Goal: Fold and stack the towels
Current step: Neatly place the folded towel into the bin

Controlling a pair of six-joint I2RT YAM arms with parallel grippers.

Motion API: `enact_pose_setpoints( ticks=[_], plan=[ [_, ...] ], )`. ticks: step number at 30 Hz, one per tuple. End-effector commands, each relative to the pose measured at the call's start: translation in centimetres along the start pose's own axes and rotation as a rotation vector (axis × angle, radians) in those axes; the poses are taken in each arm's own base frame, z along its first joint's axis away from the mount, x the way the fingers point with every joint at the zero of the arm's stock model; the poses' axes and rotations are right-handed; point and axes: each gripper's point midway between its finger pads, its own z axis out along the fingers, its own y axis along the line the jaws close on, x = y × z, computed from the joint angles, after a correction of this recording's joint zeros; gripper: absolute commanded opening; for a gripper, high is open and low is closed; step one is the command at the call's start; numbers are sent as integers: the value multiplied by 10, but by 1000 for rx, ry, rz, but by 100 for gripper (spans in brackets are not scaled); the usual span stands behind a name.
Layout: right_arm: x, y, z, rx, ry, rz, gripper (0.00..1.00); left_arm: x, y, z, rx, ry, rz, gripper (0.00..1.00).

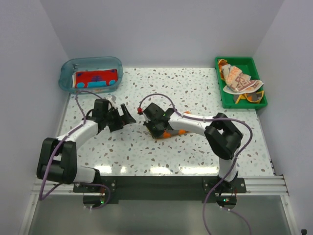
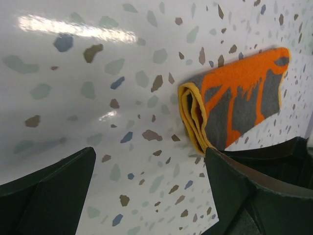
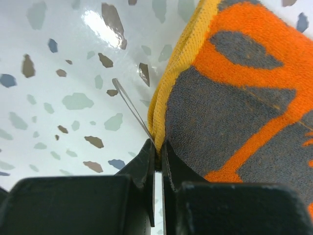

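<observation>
An orange and grey towel [image 2: 239, 98] with a yellow hem lies folded on the speckled table, mostly hidden under my right arm in the top view, where only some orange and grey bits of the towel [image 1: 172, 133] show. My right gripper [image 3: 157, 147] is shut on its yellow hem at the folded corner. My left gripper [image 2: 149, 191] hangs open just left of the towel, its right finger [image 2: 254, 196] close to the fold and nothing between the jaws. In the top view the left gripper [image 1: 123, 117] faces the right gripper [image 1: 155, 128] mid-table. A folded red towel [image 1: 95, 78] lies in the blue tub. Crumpled towels [image 1: 240, 81] fill the green tray.
The clear blue tub [image 1: 66, 81] stands at the back left corner. At the back right, against the wall, is the green tray [image 1: 259, 63]. White walls close the table on three sides. Cables loop from both arms over the table's middle.
</observation>
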Motion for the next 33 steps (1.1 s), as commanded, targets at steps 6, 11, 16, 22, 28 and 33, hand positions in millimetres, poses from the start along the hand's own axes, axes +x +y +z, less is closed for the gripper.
enact_pose_setpoints(
  ticks=[6, 11, 16, 22, 28, 33],
  plan=[
    [-43, 18, -41, -204, -202, 108, 0, 10, -74, 21, 208, 51, -72, 100],
    [-47, 21, -43, -231, -226, 128, 0, 22, -80, 36, 210, 84, -126, 100],
    [-48, 22, -41, -247, -240, 151, 0, 32, -79, 49, 210, 105, -155, 100],
    [-53, 23, -42, -259, -267, 178, 0, 45, -75, 61, 176, 107, -188, 100],
    [-56, 24, -39, -265, -285, 209, 0, 54, -70, 67, 174, 77, -233, 86],
    [-52, 22, -34, -255, -280, 218, 0, 50, -65, 71, 155, 42, -189, 65]
  ],
)
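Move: The folded towel's yellow left edge lies about 11 cm to the left hand's right, 2 cm back and 5 cm below; the towel's middle is some 20 cm to its right, about level with it and 6 cm below. The bin stands about 24 cm ahead and 17 cm left of the left hand. From the right hand, which already pinches the edge's near end, the edge's middle lies about 3 cm ahead, 3 cm left and 1 cm below. The towel's left edge is raised by the right fingers, which keep their pinch, rise about 3.5 cm, drift nearly 3 cm left and roll some 20 degrees, left side up. The open left gripper sweeps about 10 cm right, sinking 3 cm and rolling its left side down; it comes astride the folded edge beside the right fingers and starts to close, still well open. ##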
